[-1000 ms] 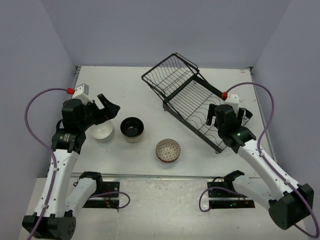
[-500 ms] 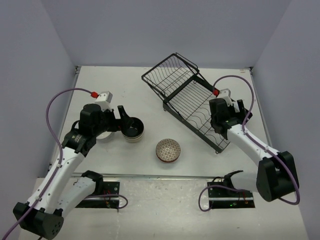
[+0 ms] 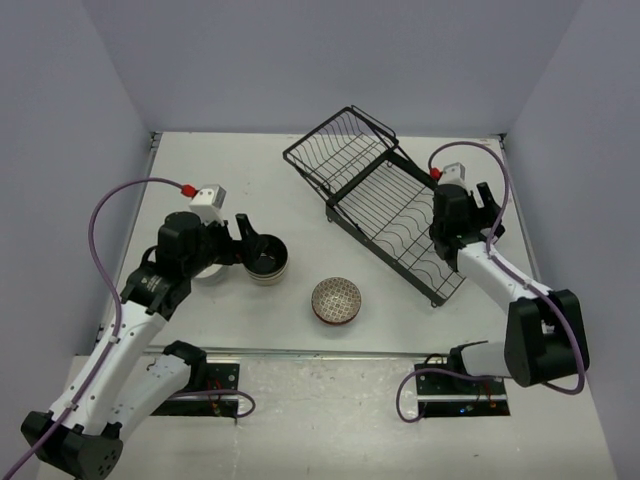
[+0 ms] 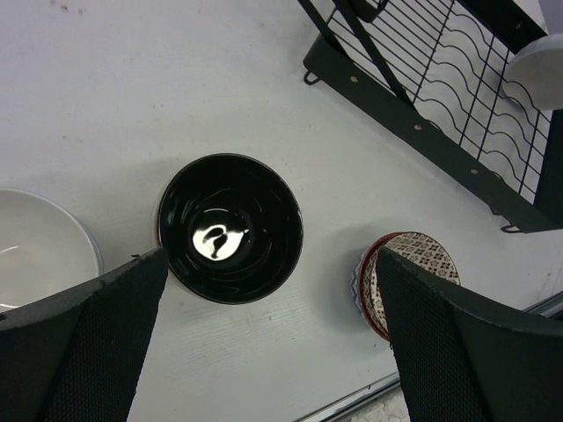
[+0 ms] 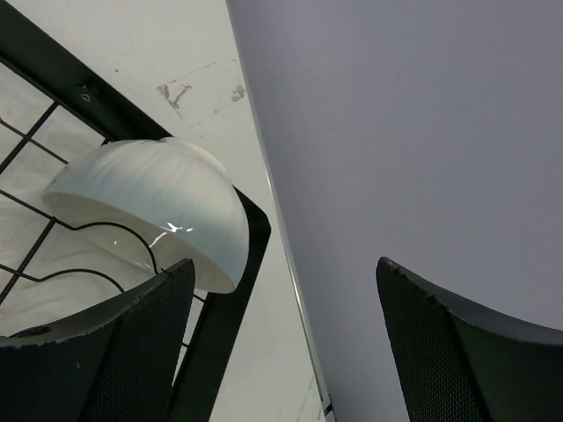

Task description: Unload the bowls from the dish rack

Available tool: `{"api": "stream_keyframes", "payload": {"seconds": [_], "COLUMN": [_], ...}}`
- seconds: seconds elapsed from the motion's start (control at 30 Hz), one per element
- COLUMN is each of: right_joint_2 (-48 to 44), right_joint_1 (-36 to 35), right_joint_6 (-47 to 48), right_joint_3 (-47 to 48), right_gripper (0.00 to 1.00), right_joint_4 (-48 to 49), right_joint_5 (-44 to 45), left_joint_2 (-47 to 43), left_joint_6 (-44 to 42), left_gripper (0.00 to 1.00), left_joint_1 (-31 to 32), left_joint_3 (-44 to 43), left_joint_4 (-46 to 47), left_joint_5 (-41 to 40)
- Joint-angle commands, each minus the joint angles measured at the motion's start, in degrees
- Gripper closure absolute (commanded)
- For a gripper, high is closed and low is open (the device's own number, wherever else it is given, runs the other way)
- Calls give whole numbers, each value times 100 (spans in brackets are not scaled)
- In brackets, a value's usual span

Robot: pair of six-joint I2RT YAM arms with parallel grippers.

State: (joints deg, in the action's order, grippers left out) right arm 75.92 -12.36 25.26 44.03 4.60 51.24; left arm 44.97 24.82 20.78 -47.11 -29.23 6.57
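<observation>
The black wire dish rack (image 3: 385, 205) lies diagonally at the back right. A white bowl (image 5: 149, 211) rests upside down in its end by the right wall; it also shows in the left wrist view (image 4: 538, 70). My right gripper (image 3: 487, 212) is open and empty above that end, its gap (image 5: 284, 264) just right of the bowl. On the table stand a white bowl (image 3: 207, 268), a tan bowl with a black inside (image 3: 266, 258) and a brown patterned bowl (image 3: 336, 300). My left gripper (image 3: 248, 240) is open and empty above the black-inside bowl (image 4: 230, 227).
The grey right wall (image 5: 422, 132) stands close beside the rack's end. The rack's hinged basket section (image 3: 340, 145) is raised at the back. A metal strip (image 3: 300, 351) marks the table's near edge. The patterned bowl (image 4: 406, 281) sits partly behind my left gripper's right finger.
My left gripper has swung right, from above the white bowl to above the black-inside bowl. My right gripper has moved back along the rack toward its right end.
</observation>
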Motion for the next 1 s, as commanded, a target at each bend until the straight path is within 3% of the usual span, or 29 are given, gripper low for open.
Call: {"api": "stream_keyframes", "payload": {"seconds": [0.0, 0.13, 0.47, 0.6, 0.63, 0.7, 0.97], "right_joint_2": [168, 406, 1345, 1539, 1557, 1575, 1610], "right_joint_1": [23, 32, 146, 129, 120, 120, 85], "right_joint_6": [304, 339, 1534, 1737, 1824, 2010, 1816], "right_joint_3": [44, 62, -62, -35, -87, -166, -26], "right_gripper": [17, 18, 17, 37, 48, 59, 83], "right_joint_4": [550, 585, 1701, 1816, 1938, 2273, 1975], "right_joint_5": [-272, -343, -528, -484, -432, -334, -369], "left_joint_2": [-24, 73, 3, 3, 3, 3, 3], "left_joint_6": [-197, -223, -249, -258, -258, -258, -267], "left_gripper": [0, 0, 0, 0, 0, 0, 0], "left_joint_1": [41, 41, 41, 41, 41, 41, 41], "left_joint_3": [105, 176, 238, 255, 247, 246, 246], "left_joint_4": [365, 357, 357, 366, 374, 375, 366], "left_joint_5": [-173, -200, -305, -314, -314, -314, -305]}}
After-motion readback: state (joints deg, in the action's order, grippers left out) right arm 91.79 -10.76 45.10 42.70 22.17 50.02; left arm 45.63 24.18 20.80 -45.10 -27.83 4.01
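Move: The last white bowl, tipped on its side in the right end of the dish rack, lies about 4 cm ahead of the right hand, 4 cm to its left and 8 cm below. The middle of the rack's emptied lower tier is some 18 cm to that hand's left and 2 cm farther out, about 11 cm down. From the left hand the white bowl is roughly 50 cm to the right, 12 cm ahead and 12 cm lower. The right hand sinks about 5 cm, reaches some 4 cm forward and pinches the white bowl's rim. ##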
